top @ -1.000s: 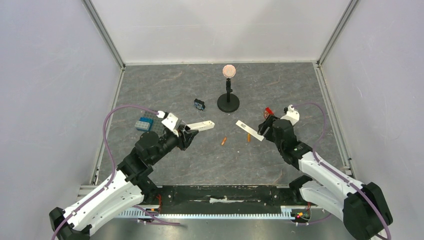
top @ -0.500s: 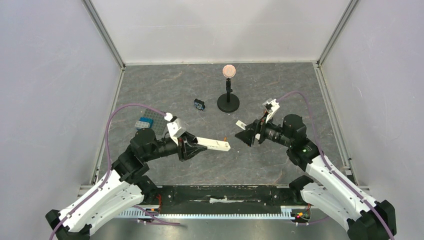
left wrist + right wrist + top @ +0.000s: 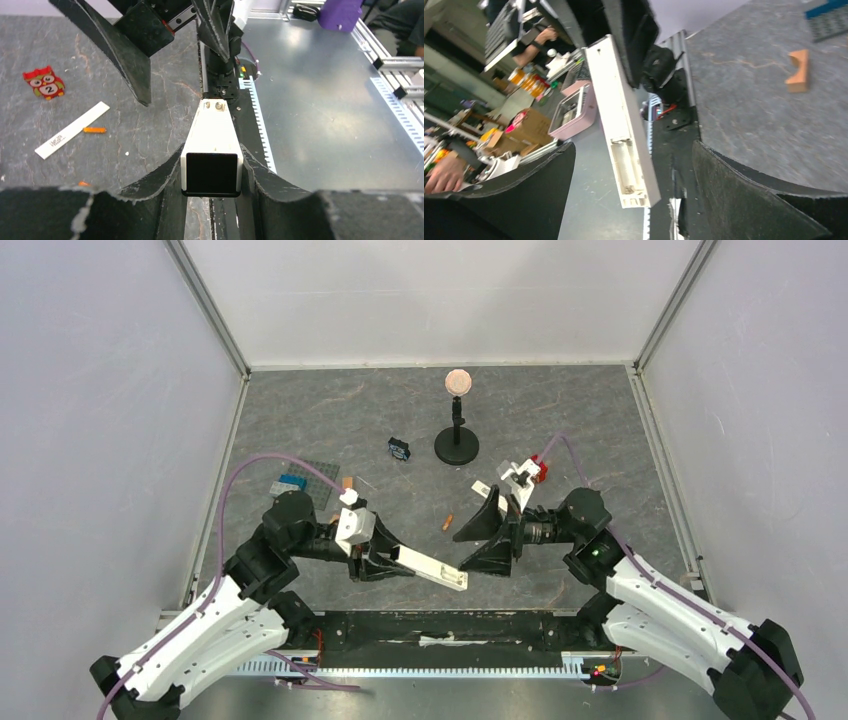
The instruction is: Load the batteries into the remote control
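My left gripper (image 3: 385, 560) is shut on the remote control (image 3: 432, 568), a slim white bar held above the table's near edge. Its black end panel (image 3: 211, 173) sits between my left fingers (image 3: 160, 180). The right wrist view shows the remote control (image 3: 621, 125) with its battery compartment (image 3: 626, 167) uncovered and bare. My right gripper (image 3: 461, 553) stands wide open beside the remote's free end, holding nothing. One orange battery (image 3: 447, 522) lies on the table. Another battery (image 3: 94, 130) lies beside the white cover strip (image 3: 72, 130).
A black stand (image 3: 457, 445) with a pink disc is at the back middle, with a small black-blue object (image 3: 399, 449) to its left. A blue brick on a grey plate (image 3: 292, 483) and an orange arch piece (image 3: 798, 70) lie left. A red owl tile (image 3: 44, 82) lies right.
My left arm swung the remote toward the near edge and to the right. My right gripper left the cover strip, turned to face the remote and opened wider.
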Motion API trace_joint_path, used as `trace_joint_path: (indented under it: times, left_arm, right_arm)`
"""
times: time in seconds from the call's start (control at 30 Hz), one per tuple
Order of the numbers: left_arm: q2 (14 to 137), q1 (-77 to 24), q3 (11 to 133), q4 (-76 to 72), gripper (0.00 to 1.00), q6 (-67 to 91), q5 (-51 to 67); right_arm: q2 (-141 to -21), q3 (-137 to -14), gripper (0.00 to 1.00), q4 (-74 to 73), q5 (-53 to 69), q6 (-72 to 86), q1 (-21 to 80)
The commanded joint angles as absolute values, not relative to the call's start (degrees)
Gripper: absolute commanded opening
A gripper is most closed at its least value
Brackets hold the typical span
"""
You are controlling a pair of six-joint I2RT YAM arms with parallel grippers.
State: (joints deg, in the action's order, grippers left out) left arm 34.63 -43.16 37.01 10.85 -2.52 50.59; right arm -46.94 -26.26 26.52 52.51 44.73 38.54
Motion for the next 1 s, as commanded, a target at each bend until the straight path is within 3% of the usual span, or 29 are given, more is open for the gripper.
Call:
trace_joint_path:
  times: [0.0,0.4,0.63,0.83,0.97]
  left_arm:
    - [36.3,-43.2,40.5,9.7,0.02,-10.3,58.2]
    - [38.7,-43.2,43.7,12.1,0.02,-12.1,63.7]
    - [39.1,-43.2,44.8,14.1,0.02,-14.2,63.2]
    - [38.3,-43.2,44.7,13.0,0.04,-14.8,60.8]
    - [37.2,-43.2,44.1,11.1,0.08,-13.2,57.9]
  right_arm:
    - [-47.1,-26.6,0.88,32.1,56.0,46.3,42.2]
    - [-54.6,-29.2,0.79,30.8,58.8,44.9,46.8]
    - [-56.1,-27.6,0.57,34.9,58.8,49.4,49.2]
    - [-57.0,-25.5,0.31,43.4,58.7,56.0,49.8]
    - [-57.6,-24.5,0.22,47.9,58.0,59.3,49.8]
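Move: Beside the right hand, the remote control held by the left has its middle about 7 cm to the left, 3 cm back and barely lower; its open battery end is only some 2 cm left and 5 cm back. On the table roughly 18 cm below, one battery lies 14 cm ahead and 2 cm left, and the white cover 20 cm ahead and 11 cm right. From the left hand, the remote's middle is about 6 cm right and 2 cm back. Drawing back about 5.5 cm and somewhat left, the right hand first dips, then rises slightly, turning some 15 degrees counter-clockwise as its wide-open fingers close to pinch the remote near its battery end. The left hand keeps its grip on the other end, easing back and up a couple of centimetres and turning about 10 degrees clockwise. ##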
